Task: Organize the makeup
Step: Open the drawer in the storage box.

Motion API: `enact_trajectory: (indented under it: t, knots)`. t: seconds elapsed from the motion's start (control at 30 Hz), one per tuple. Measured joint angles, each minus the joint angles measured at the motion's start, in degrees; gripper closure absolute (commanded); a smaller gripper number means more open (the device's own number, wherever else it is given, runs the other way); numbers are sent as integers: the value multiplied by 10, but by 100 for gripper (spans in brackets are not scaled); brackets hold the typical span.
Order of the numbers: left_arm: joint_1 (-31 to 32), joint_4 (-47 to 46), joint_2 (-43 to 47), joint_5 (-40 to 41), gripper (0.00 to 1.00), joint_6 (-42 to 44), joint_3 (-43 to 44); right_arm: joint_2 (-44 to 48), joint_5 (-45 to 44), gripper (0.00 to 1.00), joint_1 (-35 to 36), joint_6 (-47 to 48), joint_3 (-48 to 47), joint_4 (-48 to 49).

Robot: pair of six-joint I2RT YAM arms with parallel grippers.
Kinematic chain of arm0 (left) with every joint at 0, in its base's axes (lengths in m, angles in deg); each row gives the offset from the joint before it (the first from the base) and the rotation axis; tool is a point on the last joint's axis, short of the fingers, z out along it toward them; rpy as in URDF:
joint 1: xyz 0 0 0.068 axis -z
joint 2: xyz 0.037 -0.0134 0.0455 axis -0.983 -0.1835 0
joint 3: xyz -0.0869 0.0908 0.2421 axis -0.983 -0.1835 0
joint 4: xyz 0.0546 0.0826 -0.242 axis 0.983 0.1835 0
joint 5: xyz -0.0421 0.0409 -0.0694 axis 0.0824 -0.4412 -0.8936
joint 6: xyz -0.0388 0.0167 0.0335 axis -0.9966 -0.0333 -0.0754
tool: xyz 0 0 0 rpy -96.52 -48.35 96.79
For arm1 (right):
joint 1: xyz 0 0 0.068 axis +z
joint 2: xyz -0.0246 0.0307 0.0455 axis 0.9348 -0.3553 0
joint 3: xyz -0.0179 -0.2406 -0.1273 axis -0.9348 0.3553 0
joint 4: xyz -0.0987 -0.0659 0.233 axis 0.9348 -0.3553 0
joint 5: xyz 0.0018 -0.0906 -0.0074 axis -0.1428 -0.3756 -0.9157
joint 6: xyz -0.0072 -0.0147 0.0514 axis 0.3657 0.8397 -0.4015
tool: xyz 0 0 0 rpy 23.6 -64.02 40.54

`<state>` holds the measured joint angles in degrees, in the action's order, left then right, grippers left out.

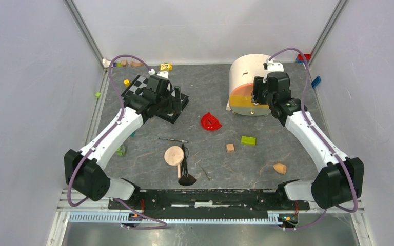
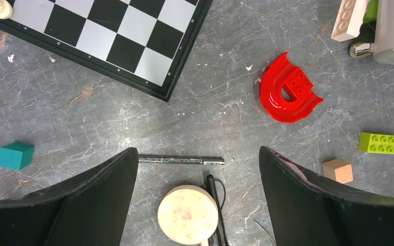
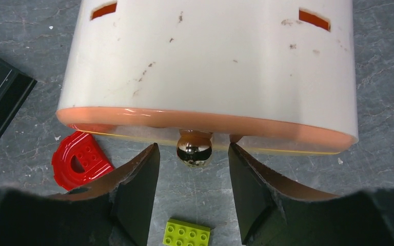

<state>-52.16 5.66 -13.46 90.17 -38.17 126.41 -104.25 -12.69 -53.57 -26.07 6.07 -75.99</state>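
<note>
Makeup lies on the near part of the table: a thin dark pencil (image 1: 173,139) (image 2: 180,160), a round wooden paddle (image 1: 174,155) (image 2: 188,214), a black-handled brush (image 1: 185,171) (image 2: 216,205) and an orange teardrop sponge (image 1: 280,168). My left gripper (image 1: 177,102) (image 2: 197,151) hangs open high over the mat, and the pencil and paddle show between its fingers far below. My right gripper (image 1: 259,100) (image 3: 194,152) is closing, one finger on each side of the chrome knob (image 3: 194,148) of a white round case (image 1: 249,74) (image 3: 210,61). Neither finger touches the knob.
A chessboard (image 1: 156,95) (image 2: 107,36) lies under the left arm. On the mat are a red curved piece (image 1: 211,122) (image 2: 289,95) (image 3: 79,161), a green brick (image 1: 248,140) (image 2: 381,143) (image 3: 187,233), a wooden block (image 1: 230,147) (image 2: 337,170) and a teal cube (image 2: 15,155). Small toys line the back edge.
</note>
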Motion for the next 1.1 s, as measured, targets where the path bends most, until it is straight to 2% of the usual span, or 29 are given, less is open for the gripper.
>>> enact_trajectory:
  t: [0.23,0.5,1.1]
  knots:
    - [-6,0,3,0,7,0,0,-5,-5,52,-2,-4,0,0]
    - [-6,0,3,0,7,0,0,-4,-4,72,-2,-12,12,17]
    - [-12,0,3,-10,7,0,0,92,31,75,-3,-20,101,44]
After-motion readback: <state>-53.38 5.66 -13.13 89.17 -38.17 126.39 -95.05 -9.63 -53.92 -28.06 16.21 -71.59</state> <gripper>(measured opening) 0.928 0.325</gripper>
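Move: Right between the right hand's open fingers sits the knob of the storage box's top, peach-coloured drawer, about 1 cm ahead and 1 cm below the hand point. The middle drawer's knob is roughly 6 cm lower on the same front. From this hand, the lime block lies some 10 cm back, 1 cm left and 13 cm below; the red piece 2 cm back, 17 cm left, equally low. From the left hand, the top knob is about 36 cm right, 6 cm ahead and 1 cm above. Closing its fingers round the top drawer's knob while settling barely half a centimetre lower, the right hand pinches the knob from left and right. Then, keeping that hold, it pulls nearly straight back towards its own base by some 3 cm, away from the box, the wrist rolling and tipping up only slightly. ##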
